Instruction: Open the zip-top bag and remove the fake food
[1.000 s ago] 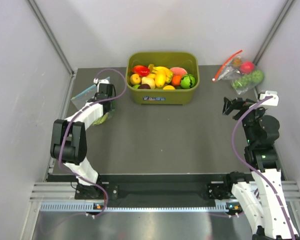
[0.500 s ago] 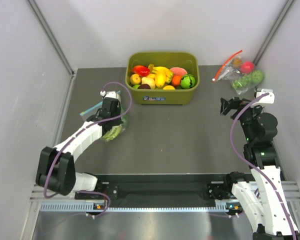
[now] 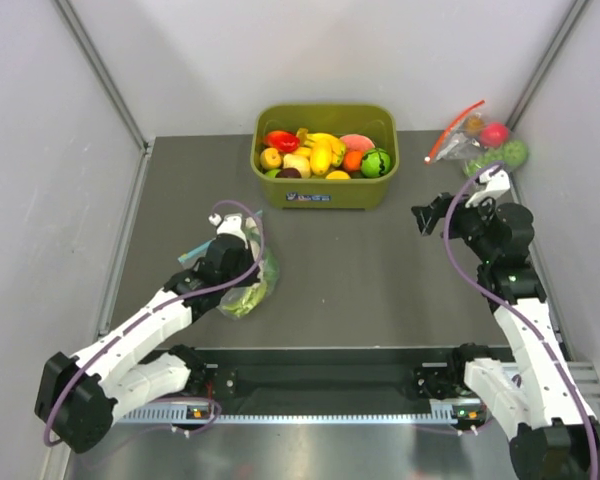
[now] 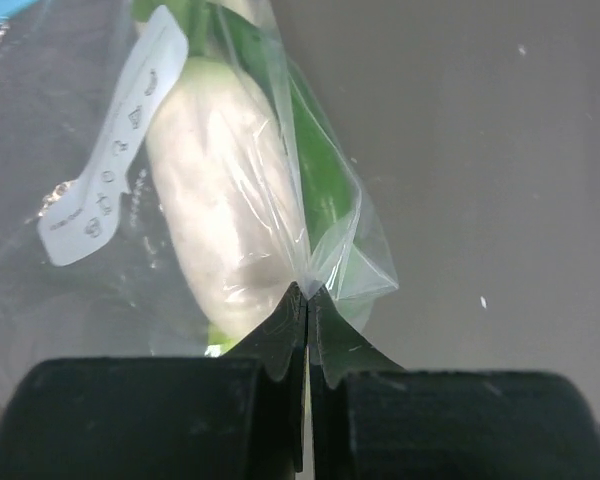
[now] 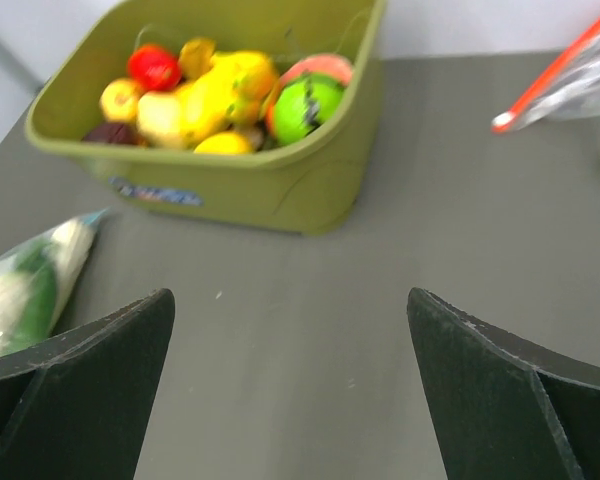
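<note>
The zip-top bag (image 3: 250,291) lies on the dark table left of centre, clear and crinkly, with a white label patch (image 4: 108,172). Inside it is the fake food: a stubby white radish (image 4: 220,205) and green leaves (image 4: 316,175). My left gripper (image 3: 232,256) (image 4: 308,292) is shut on a pinched fold at the bag's edge. The bag (image 5: 28,283) also shows at the left edge of the right wrist view. My right gripper (image 3: 429,216) (image 5: 291,300) is open over bare table at the right, nothing between its fingers, well apart from the bag.
An olive bin (image 3: 326,190) (image 5: 280,190) of toy fruits stands at the back centre. A second clear bag with a red zip strip (image 3: 483,143) (image 5: 558,65) lies at the back right corner. Grey walls close in the table on three sides.
My left arm has pulled the bag from the back left toward the near centre, gripper staying shut. The right gripper has shifted left and slightly farther back, still open.
</note>
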Robot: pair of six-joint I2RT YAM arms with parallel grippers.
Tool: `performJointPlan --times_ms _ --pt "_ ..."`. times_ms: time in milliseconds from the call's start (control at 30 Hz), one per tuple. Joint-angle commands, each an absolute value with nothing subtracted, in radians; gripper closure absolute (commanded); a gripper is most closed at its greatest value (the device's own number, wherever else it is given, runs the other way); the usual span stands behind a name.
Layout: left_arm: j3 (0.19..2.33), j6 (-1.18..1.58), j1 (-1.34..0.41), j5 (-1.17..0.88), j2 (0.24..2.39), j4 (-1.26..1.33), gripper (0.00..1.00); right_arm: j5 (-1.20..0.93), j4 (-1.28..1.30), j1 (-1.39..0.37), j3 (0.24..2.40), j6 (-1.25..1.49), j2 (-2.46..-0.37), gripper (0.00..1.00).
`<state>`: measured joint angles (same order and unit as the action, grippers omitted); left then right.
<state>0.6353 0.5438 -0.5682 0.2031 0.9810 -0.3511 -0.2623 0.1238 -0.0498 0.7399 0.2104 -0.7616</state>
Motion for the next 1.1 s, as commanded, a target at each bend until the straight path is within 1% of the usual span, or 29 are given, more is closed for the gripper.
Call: performJointPlan --times_ms 0,33,100,233,333,433,600,833,867,967,1000,1033,1067 --pt "0.608 0.627 -0.629 0.153 0.953 -0.235 1.00 -0.443 0.077 -0.060 0.769 0.244 -0.820 0.00" --pt "0.606 0.633 -0.644 0.161 0.959 -0.216 1.00 -0.478 0.066 -0.069 0.759 0.253 -0.830 0.00" --pt "0.607 0.643 -0.690 0.163 0.992 -0.161 1.00 -0.477 0.038 -0.119 0.727 0.268 -0.850 0.00" --pt "0.640 0.647 -0.778 0.160 1.103 -0.071 1.00 -0.388 0.008 -0.292 0.675 0.288 -0.880 0.00" --pt "0.678 0.640 -0.839 0.147 1.204 -0.012 1.00 -0.387 -0.084 -0.351 0.620 0.339 -0.916 0.00" --pt "0.715 0.644 -0.871 0.118 1.287 0.087 1.00 -0.402 -0.135 -0.373 0.583 0.371 -0.946 0.00" --pt "0.788 0.600 -0.916 0.034 1.407 0.187 1.00 -0.416 -0.134 -0.388 0.548 0.362 -0.954 0.00" --pt "0.816 0.514 -0.945 -0.165 1.466 0.284 1.00 -0.240 -0.003 -0.388 0.534 0.293 -0.856 0.00" --pt "0.818 0.505 -0.945 -0.213 1.471 0.294 1.00 -0.223 0.042 -0.388 0.535 0.290 -0.848 0.00" --pt "0.816 0.474 -0.945 -0.265 1.486 0.299 1.00 -0.195 0.055 -0.388 0.543 0.276 -0.831 0.00" --pt "0.815 0.469 -0.943 -0.270 1.485 0.298 0.95 -0.195 0.057 -0.388 0.546 0.273 -0.836 0.00" --pt "0.812 0.468 -0.945 -0.265 1.480 0.295 0.84 -0.201 0.055 -0.388 0.554 0.272 -0.839 0.00" --pt "0.801 0.466 -0.945 -0.253 1.462 0.295 0.64 -0.212 0.052 -0.390 0.555 0.270 -0.853 0.00"
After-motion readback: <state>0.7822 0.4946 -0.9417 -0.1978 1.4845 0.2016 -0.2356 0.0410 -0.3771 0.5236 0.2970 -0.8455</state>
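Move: Between the left fingers is the pinched film of the zip-top bag, whose middle lies about 4 cm ahead, 4 cm left and 5 cm below them. The open table it is bound for is some 22 cm to the right and 5 cm back; the bin stands 30 cm ahead and 18 cm right. From the right hand, the pinched bag lies about 44 cm left, 4 cm back and 22 cm lower, the bin 23 cm left and 21 cm ahead. Swinging the pinched bag some 22 cm to the right and 5 cm back, the left hand dips slightly midway, turns about 40 degrees clockwise and begins to open its fingers at the end. The right hand, wide open and empty, sweeps left towards the bag while sinking about 11 cm and tipping down, then eases a few centimetres back right. ##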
